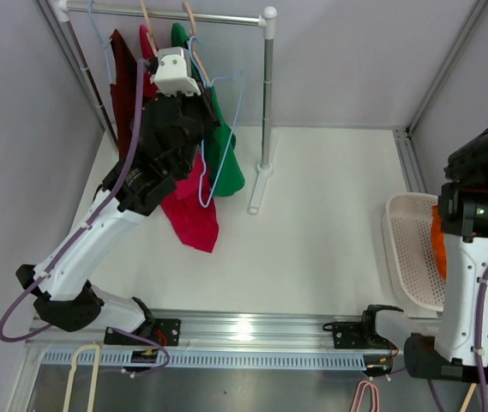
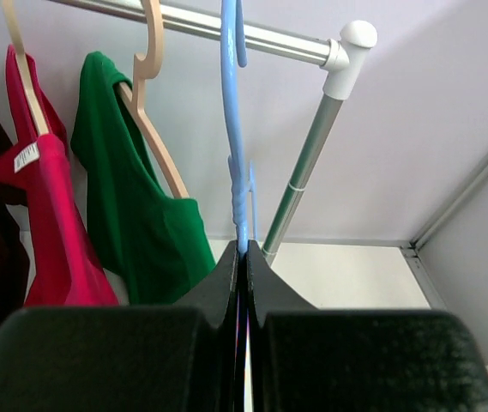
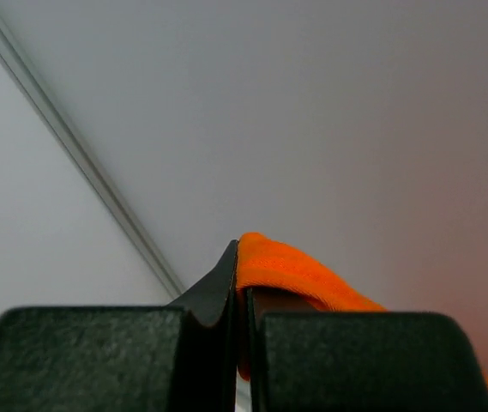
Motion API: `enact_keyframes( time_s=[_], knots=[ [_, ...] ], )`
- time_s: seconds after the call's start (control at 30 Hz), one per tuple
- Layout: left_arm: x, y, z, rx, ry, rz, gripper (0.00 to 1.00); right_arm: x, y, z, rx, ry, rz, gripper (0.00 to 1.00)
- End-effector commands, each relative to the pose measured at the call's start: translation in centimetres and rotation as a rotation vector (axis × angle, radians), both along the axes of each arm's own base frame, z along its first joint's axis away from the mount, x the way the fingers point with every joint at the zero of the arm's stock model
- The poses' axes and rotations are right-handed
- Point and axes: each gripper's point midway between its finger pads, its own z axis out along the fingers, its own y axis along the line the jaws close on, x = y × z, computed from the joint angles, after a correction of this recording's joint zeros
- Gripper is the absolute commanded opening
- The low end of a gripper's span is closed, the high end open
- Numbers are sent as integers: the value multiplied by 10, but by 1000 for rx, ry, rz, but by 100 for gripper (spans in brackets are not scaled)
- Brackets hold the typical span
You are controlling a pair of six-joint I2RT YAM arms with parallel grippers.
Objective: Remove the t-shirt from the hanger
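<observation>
An empty light-blue hanger (image 1: 231, 120) is held near the rack's rail (image 1: 218, 17), not yet hooked on it. My left gripper (image 1: 202, 96) is shut on its upper part, near the neck; in the left wrist view the blue hanger (image 2: 231, 103) rises from between my closed left gripper (image 2: 244, 253) up in front of the rail (image 2: 269, 36). My right gripper (image 3: 242, 257) is shut on a fold of the orange t-shirt (image 3: 295, 266). In the top view the right gripper (image 1: 482, 167) is raised at the far right and the orange t-shirt (image 1: 439, 245) hangs below it, partly hidden by the arm.
A white mesh basket (image 1: 406, 249) sits at the right, beside the orange cloth. A green shirt (image 1: 226, 163) and a red shirt (image 1: 194, 210) hang on wooden hangers, and a maroon one (image 1: 123, 86) on a light-blue hanger. The rack's post (image 1: 267, 103) stands mid-table. Loose hangers (image 1: 81, 378) lie at the near edge.
</observation>
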Motion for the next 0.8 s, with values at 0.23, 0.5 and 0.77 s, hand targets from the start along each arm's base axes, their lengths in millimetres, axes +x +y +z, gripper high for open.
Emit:
enact_keyframes(
  time_s=[0.23, 0.5, 0.77],
  knots=[
    [20, 13, 41, 16, -137, 70, 1, 32, -21, -186, 309, 197, 4, 0],
    [58, 2, 34, 64, -171, 36, 1, 38, -59, -269, 500, 356, 1, 0],
    [89, -24, 44, 108, -206, 14, 1, 33, -84, -336, 639, 448, -16, 0]
  ],
)
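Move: The left hand holds the blue hanger, with the clothes rail some 20 cm ahead and 12 cm above it; the green t-shirt hangs about 12 cm ahead, 6 cm left and 8 cm lower. The right hand keeps the orange t-shirt high up, with the middle of the white basket almost straight beneath: roughly 52 cm down, 2 cm ahead and 4 cm right. Right hand swiftly lowers the gripped t-shirt about 33 cm towards the basket, drifting right; left carries hanger forward railward. ##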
